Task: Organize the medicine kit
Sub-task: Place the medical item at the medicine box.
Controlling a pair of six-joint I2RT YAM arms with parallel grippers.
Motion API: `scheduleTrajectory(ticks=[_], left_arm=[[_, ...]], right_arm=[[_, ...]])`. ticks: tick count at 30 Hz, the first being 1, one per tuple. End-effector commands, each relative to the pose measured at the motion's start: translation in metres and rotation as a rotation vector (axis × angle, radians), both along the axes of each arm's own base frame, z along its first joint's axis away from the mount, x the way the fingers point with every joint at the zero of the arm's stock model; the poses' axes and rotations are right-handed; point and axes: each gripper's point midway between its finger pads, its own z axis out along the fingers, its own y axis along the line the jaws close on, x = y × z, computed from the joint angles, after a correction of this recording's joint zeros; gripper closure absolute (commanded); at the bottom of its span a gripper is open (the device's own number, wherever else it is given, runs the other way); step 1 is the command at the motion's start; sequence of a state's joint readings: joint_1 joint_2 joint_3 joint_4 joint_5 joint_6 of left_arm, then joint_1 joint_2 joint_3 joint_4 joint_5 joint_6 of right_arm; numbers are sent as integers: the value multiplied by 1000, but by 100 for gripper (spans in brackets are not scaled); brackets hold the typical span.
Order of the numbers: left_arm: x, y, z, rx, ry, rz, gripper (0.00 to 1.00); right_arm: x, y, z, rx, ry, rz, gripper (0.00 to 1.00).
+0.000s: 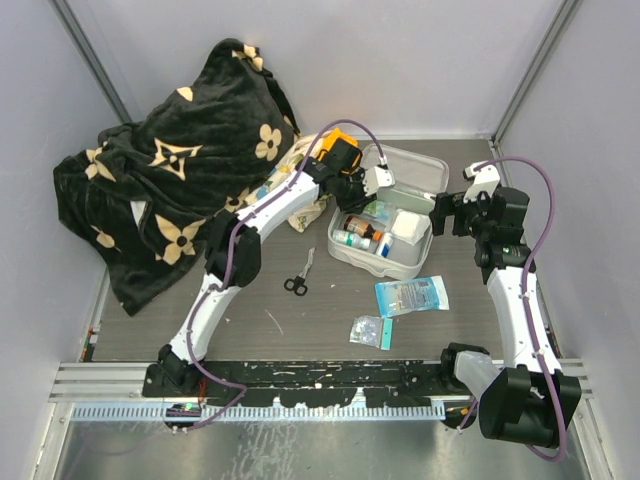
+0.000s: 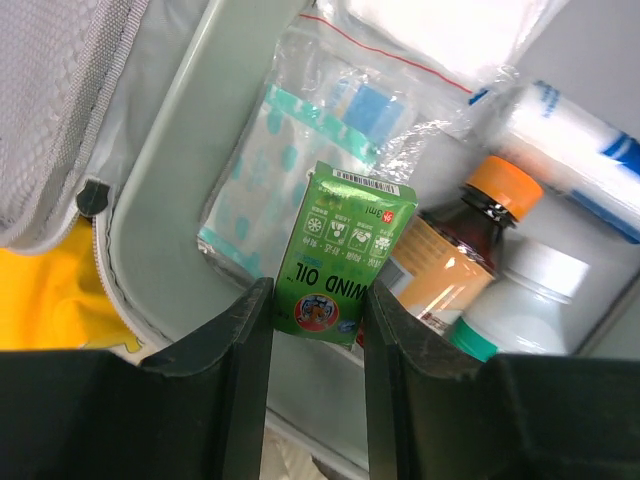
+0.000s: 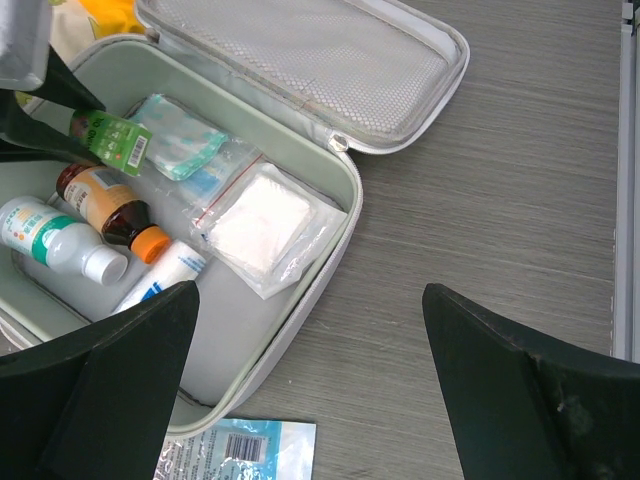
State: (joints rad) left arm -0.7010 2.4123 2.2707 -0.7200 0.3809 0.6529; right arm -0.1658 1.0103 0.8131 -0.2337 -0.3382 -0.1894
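The medicine kit (image 1: 424, 251) lies open at the table's middle, its mesh lid (image 1: 412, 170) folded back. My left gripper (image 1: 372, 186) hangs over the kit's far left corner, shut on a green "Wind Oil" box (image 2: 340, 258) pinched by its lower end between the fingers; the box (image 3: 116, 141) shows again in the right wrist view. Inside the kit lie a brown bottle with an orange cap (image 2: 468, 240), a white bottle (image 2: 530, 290), a white tube (image 3: 165, 275), a gauze packet (image 3: 260, 225) and a teal plaster packet (image 2: 290, 160). My right gripper (image 1: 450, 216) stands open beside the kit's right wall (image 3: 340, 230), holding nothing.
Scissors (image 1: 297, 283) lie left of the kit. A blue foil packet (image 1: 410, 295) and a small clear packet (image 1: 368, 330) lie in front of it. A black floral blanket (image 1: 180, 180) fills the back left, with an orange item (image 1: 340, 150) behind the kit.
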Motion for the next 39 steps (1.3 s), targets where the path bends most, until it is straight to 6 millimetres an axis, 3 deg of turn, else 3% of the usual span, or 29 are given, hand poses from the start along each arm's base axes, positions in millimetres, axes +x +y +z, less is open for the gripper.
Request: scheduleTrajectory(ticks=[1, 10, 16, 26, 39], left_arm=[[16, -10, 14, -3, -91, -9, 80], [37, -11, -3, 43, -146, 6, 78], [38, -7, -5, 69, -156, 11, 66], [32, -9, 19, 59, -180, 14, 39], [32, -2, 60, 52, -253, 64, 20]], right_arm=[[3, -3, 15, -26, -55, -3, 0], [3, -3, 16, -25, -58, 1, 0], [2, -3, 16, -26, -57, 1, 0], [3, -3, 15, -29, -55, 2, 0], [3, -4, 15, -33, -54, -4, 0]])
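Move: The green wind oil box is still pinched in the left fingers. It is bound for the mask packet on the medicine box floor, about 2 cm ahead of the left hand, 4 cm right and 7 cm below. From that hand, the brown bottle lies some 4 cm back and 3 cm right, the white bottle 7 cm back and 1 cm right, and the gauze pad 2 cm back and 13 cm right. From the right hand, the mask packet is roughly 11 cm ahead, 20 cm left and 18 cm down. The green box, held since before, is carried by the left hand forward and down, about 3 cm each, into the far left corner of the medicine box towards the mask packet, the wrist tilting some 10 degrees. There the hand all but stops, and the fingers open steadily to about twice their gap, letting go of the green box. ##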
